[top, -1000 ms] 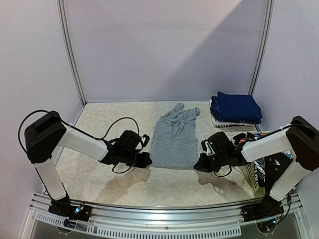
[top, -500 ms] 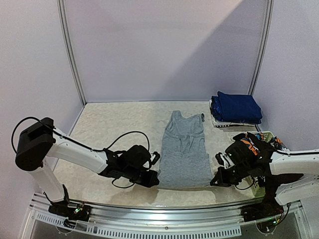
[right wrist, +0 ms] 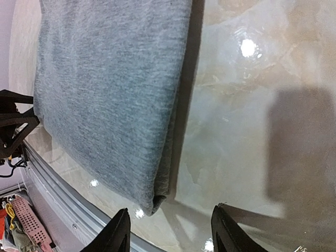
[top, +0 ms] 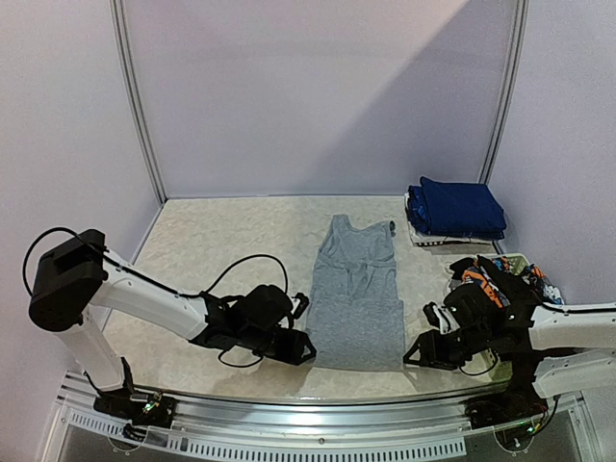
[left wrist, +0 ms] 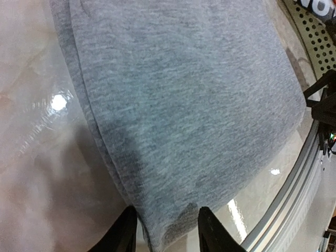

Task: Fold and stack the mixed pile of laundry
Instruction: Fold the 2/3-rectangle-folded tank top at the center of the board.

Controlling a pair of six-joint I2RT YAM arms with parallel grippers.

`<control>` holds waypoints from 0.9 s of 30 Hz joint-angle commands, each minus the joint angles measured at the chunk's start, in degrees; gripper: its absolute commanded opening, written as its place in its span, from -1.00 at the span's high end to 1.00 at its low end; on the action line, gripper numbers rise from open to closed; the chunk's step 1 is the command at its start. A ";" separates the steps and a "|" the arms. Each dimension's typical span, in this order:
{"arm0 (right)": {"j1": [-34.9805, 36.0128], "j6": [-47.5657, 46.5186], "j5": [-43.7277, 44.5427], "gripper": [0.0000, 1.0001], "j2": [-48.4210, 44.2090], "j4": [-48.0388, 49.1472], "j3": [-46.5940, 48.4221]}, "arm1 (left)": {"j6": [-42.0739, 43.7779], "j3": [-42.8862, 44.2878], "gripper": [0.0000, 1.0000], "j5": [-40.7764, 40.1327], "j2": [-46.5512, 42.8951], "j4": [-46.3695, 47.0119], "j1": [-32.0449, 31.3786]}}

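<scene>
A grey shirt (top: 356, 298) lies flat in the middle of the table, its straps toward the back and its hem near the front edge. My left gripper (top: 306, 351) stands open at the hem's left corner. In the left wrist view the grey shirt (left wrist: 184, 105) has that corner lying loose between the spread fingers of the gripper (left wrist: 165, 223). My right gripper (top: 412, 354) is open at the hem's right corner. The right wrist view shows the shirt (right wrist: 110, 94) with its folded corner just ahead of that gripper (right wrist: 170, 215), untouched. The rest of the mixed laundry pile (top: 493, 274) sits in a basket at the right.
A folded navy blue stack (top: 457, 207) rests at the back right. The white lattice basket (top: 521, 258) stands by the right arm. A metal rail (top: 308, 409) runs along the table's front edge, close to both grippers.
Both arms drew the shirt's hem toward the front edge, laying it out flat. Both grippers then opened and let go of the hem corners.
</scene>
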 commanded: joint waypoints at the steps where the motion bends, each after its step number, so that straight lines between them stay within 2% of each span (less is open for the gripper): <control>1: 0.21 1.66 -1.12 0.01 2.54 5.54 -1.73 | -0.43 -1.83 0.18 -2.57 0.29 -2.19 -0.73; 7: 0.84 2.12 -3.14 0.08 6.93 9.49 -1.95 | -0.56 -2.11 0.20 -2.60 1.10 -2.41 -0.98; 14: 1.37 2.06 -4.10 0.39 8.06 9.63 -1.55 | -0.77 -2.60 0.31 -2.37 1.45 -1.70 -1.16; 24: 1.66 1.03 -4.59 0.62 9.26 11.74 -2.20 | -1.46 -3.53 0.68 -1.64 3.67 2.17 -1.64; 27: 1.63 0.69 -4.73 0.74 9.88 12.94 -2.51 | -1.71 -3.88 0.80 -1.81 4.41 3.46 -1.89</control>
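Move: At the near edge of the folded tank top, its left corner lies practically between the left hand's open fingers, some 1 cm below and to the right. The near right corner is about 3 cm to the right hand's left, 1 cm below it. The tank top's middle lies about 17 cm ahead of the right hand and 11 cm to its left; the laundry basket stands roughly 20 cm to that hand's right and 12 cm ahead. Sliding about 2.5 cm to the left and sinking roughly 1 cm, the right hand brings its fingers over the tank top's near right corner while they close from half open to nearly shut on it. The left hand stays almost in place at the near left corner, sinks barely 1 cm and narrows its fingers onto the cloth there. ##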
